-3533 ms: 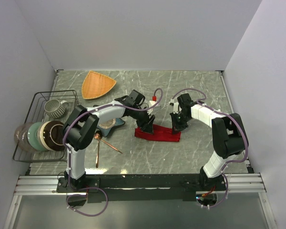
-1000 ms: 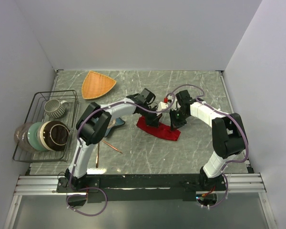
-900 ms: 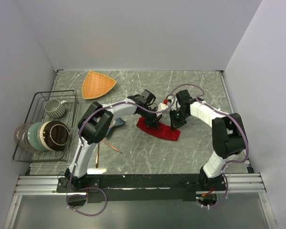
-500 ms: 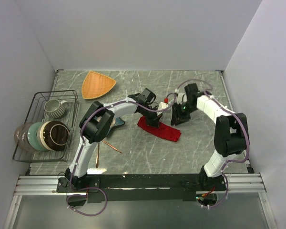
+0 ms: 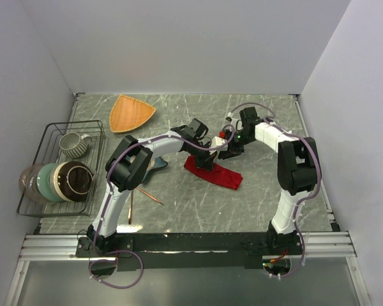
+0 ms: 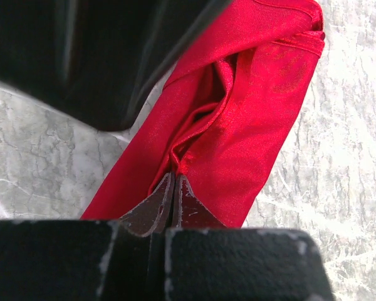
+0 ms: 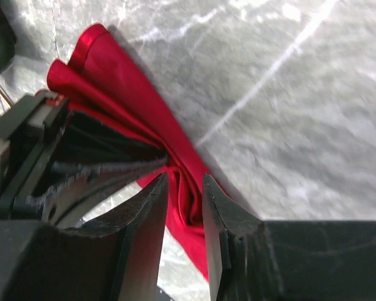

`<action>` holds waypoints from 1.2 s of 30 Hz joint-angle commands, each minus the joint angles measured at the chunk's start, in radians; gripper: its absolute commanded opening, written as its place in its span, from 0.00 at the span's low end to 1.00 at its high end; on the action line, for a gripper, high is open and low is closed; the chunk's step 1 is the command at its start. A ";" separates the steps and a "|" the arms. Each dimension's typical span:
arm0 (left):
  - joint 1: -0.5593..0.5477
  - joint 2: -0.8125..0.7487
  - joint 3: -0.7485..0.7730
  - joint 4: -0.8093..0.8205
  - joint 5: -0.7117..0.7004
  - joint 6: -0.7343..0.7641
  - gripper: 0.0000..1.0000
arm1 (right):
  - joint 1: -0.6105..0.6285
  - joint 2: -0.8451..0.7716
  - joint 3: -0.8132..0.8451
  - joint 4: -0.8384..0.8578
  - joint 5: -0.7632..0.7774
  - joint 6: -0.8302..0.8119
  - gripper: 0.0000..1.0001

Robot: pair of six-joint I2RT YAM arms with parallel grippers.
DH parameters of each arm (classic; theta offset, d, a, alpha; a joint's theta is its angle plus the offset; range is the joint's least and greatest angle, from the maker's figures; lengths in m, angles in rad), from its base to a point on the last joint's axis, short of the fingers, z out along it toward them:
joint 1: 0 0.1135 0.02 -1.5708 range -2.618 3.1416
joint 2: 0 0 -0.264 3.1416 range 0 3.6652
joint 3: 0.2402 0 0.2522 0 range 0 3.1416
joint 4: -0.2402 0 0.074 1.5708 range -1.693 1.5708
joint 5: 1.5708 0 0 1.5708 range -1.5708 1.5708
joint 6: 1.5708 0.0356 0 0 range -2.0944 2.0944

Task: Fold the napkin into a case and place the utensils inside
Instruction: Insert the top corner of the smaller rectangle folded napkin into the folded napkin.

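Note:
The red napkin point(image 5: 218, 173) lies on the table as a narrow folded strip running down to the right. My left gripper point(image 5: 206, 159) is shut on a raised pleat at the strip's upper left end, and its tips point(image 6: 174, 179) pinch the red napkin point(image 6: 257, 119). My right gripper point(image 5: 225, 151) stands open just beside it. Its jaws are still in the air above and behind the napkin point(image 7: 109, 72), close to the left fingers point(image 7: 106, 170). Two copper utensils point(image 5: 140, 194) lie at the lower left, beside the left arm.
A blue star-shaped dish point(image 5: 158, 165) sits partly under the left arm. An orange triangular plate point(image 5: 130, 113) lies at the back left. A wire rack point(image 5: 51, 134) with a mug and bowls stands along the left edge.
My right gripper opened, let go of the napkin and swung up and left toward the left gripper's grip point. The left gripper has closed on the cloth.

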 commanded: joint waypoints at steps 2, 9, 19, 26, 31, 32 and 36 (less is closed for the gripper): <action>-0.006 -0.016 -0.029 -0.021 -0.001 0.022 0.01 | 0.017 0.057 0.023 0.106 -0.047 0.001 0.36; -0.009 -0.027 -0.046 -0.013 -0.006 0.018 0.01 | 0.054 0.134 0.092 0.100 -0.049 -0.056 0.36; -0.007 -0.056 -0.079 0.002 -0.009 0.010 0.01 | 0.083 0.182 0.086 0.055 -0.141 -0.099 0.30; -0.007 -0.085 -0.105 0.008 0.000 0.001 0.01 | 0.109 0.175 0.033 0.049 -0.166 -0.110 0.17; -0.029 -0.165 -0.170 0.031 -0.007 0.026 0.01 | 0.140 0.163 -0.001 0.066 -0.182 -0.102 0.00; -0.036 -0.174 -0.191 0.036 -0.013 0.026 0.01 | 0.143 0.160 -0.006 0.066 -0.187 -0.102 0.00; -0.046 -0.211 -0.222 0.063 -0.017 -0.005 0.01 | 0.157 0.152 -0.019 0.058 -0.215 -0.117 0.00</action>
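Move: The right gripper hangs partly open above the napkin. The napkin's forward edge, beside the left fingertips, is about 5 cm to its left, 1 cm back and 4 cm below. The napkin's right end lies roughly 10 cm back and 2 cm right of the right gripper, and the blue star dish about 31 cm left and 2 cm back. The left gripper already pinches the napkin's inner layers, with that forward edge about 3 cm ahead and 1 cm right of it. Sink the right gripper about 4 cm while swinging it left, towards the napkin's forward edge beside the left fingers, and close it there to pinch the cloth. Keep the left pinch throughout, then draw both hands back and left, the left one about 4 cm back and 2 cm left, dragging the napkin; turn the right hand some 15 degrees counter-clockwise as it goes. ##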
